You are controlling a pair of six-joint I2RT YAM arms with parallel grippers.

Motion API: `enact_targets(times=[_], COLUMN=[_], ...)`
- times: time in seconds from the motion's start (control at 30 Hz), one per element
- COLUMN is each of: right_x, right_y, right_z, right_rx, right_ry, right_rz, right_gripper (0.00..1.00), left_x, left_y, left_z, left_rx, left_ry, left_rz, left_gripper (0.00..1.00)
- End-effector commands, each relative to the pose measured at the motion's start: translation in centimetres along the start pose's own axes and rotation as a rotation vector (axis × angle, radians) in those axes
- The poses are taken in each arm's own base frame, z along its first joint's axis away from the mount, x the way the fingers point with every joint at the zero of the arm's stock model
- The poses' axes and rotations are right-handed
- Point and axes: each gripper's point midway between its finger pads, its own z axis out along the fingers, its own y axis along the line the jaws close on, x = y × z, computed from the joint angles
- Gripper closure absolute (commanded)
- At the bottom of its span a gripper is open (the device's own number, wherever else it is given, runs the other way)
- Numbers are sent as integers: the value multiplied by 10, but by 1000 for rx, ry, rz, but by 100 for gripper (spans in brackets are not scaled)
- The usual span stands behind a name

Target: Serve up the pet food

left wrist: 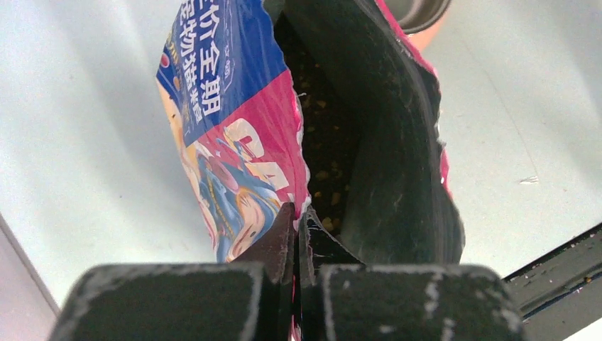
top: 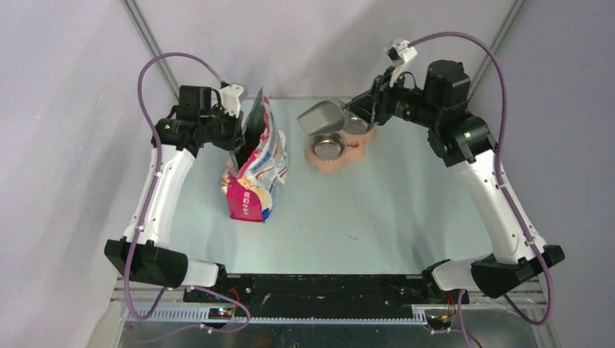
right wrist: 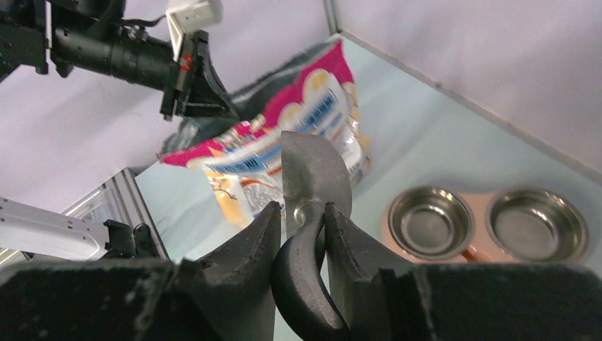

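Note:
A pink-white-blue printed bag [top: 254, 170] stands on the table left of centre with its top open. My left gripper [left wrist: 298, 213] is shut on the bag's rim [left wrist: 304, 186]. Inside the dark lining, brown pet food [left wrist: 328, 177] shows in the left wrist view. My right gripper [right wrist: 302, 213] is shut on the handle [right wrist: 304, 284] of a grey metal scoop [top: 321, 117]. The scoop hangs above the pink double feeder [top: 335, 152], whose two steel bowls [right wrist: 424, 220] look bare of kibble.
The feeder stands at the table's back, right of the bag. A black rail [top: 319, 283] runs along the near edge between the arm bases. Grey walls close the back and both sides.

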Motion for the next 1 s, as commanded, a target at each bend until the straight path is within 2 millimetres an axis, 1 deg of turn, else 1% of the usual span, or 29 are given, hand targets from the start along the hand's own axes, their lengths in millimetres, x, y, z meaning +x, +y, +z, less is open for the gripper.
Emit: enact_targets(times=[0.0,0.03,0.07,0.1,0.13,0.17,0.2,0.23,0.27,0.3,0.33,0.4,0.43,0.5,0.57,0.6,0.63,0.67,0.7,0.73,0.77,0.8,0.83,0.87,0.9,0.93,0.97], right_x=[-29,-26,-29,-26,-27,-23,-20,-18,-15,-11,-8,-2,1,2,-5,-8,-14,-15,-18,-16,-15,-13,-9,-9,-3,-3,0], right_y=[23,35,38,48,50,58,62,62,63,64,63,62,61,59,59,60,60,59,60,60,60,59,58,59,58,58,56], right_z=[27,34,42,49,57,63,73,77,84,87,91,94,95,97,98,98,97,96,93,92,88,86,82,76,75,70,69], right_rx=[-56,-85,-89,-115,-115,-130,-126,-123,-117,-111,-103,-98,-92,-85,-84,-83,-77,-74,-70,-67,-64,-61,-57,-55,-51,-47,-44], right_ry=[-64,-55,-55,-45,-45,-34,-26,-16,-9,4,14,32,41,45,24,19,5,4,-2,4,7,13,20,17,33,31,40], right_rz=[-94,-125,-139,-159,-168,-173,-173,-173,-178,-176,-176,-176,-177,-181,-193,-201,-208,-218,-224,-225,-239,-246,-254,-259,-262,-266,-270], right_gripper=[100,100,100,100,100,100,100,100,100,100,100,100,100,100,100,100,100,100,100,100,100,100,100,100,100,100,100], left_x=[-40,-40,-40,-39,-39,-36,-39,-36,-37,-36,-37,-35,-32,-29,-28,-31,-34,-41,-43,-51,-54,-59,-59,-62,-59,-61,-55], left_y=[-52,-57,-61,-67,-70,-73,-76,-77,-80,-81,-86,-92,-93,-92,-85,-72,-65,-49,-37,-31,-17,-9,4,10,21,25,35], left_z=[-31,-32,-36,-37,-42,-42,-49,-49,-56,-56,-63,-69,-67,-67,-64,-65,-67,-74,-79,-89,-97,-106,-110,-114,-109,-109,-94], left_rx=[150,165,173,198,207,219,219,223,229,235,251,274,278,271,224,148,101,8,-68,-110,-196,-246,-321,-350,-395,-411,-425], left_ry=[-230,-244,-254,-255,-268,-268,-295,-295,-316,-317,-335,-350,-345,-344,-341,-348,-355,-377,-385,-413,-426,-448,-447,-454,-423,-414,-353], left_rz=[126,125,117,120,121,118,111,102,92,83,74,72,69,64,40,23,-10,-25,-32,-30,-43,-53,-69,-76,-91,-97,-112], left_gripper=[100,100,100,100,100,100,100,100,100,100,100,100,100,100,100,100,100,94,87,66,57,42,36,28,23,22,20])
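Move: The right hand holds the scoop; the bag mouth lies about 24 cm to its left, 5 cm ahead and 16 cm below. The near bowl is about 17 cm ahead, 4 cm left, the far bowl 25 cm ahead, 4 cm right, both some 41 cm below. From the left hand, shut on the bag's rim, the mouth's middle is roughly 3 cm ahead and 6 cm right, about level. The scoop-holding right hand swings left 11 cm towards the bag; the left draws back, rises 10 cm, opens, freeing rim. ##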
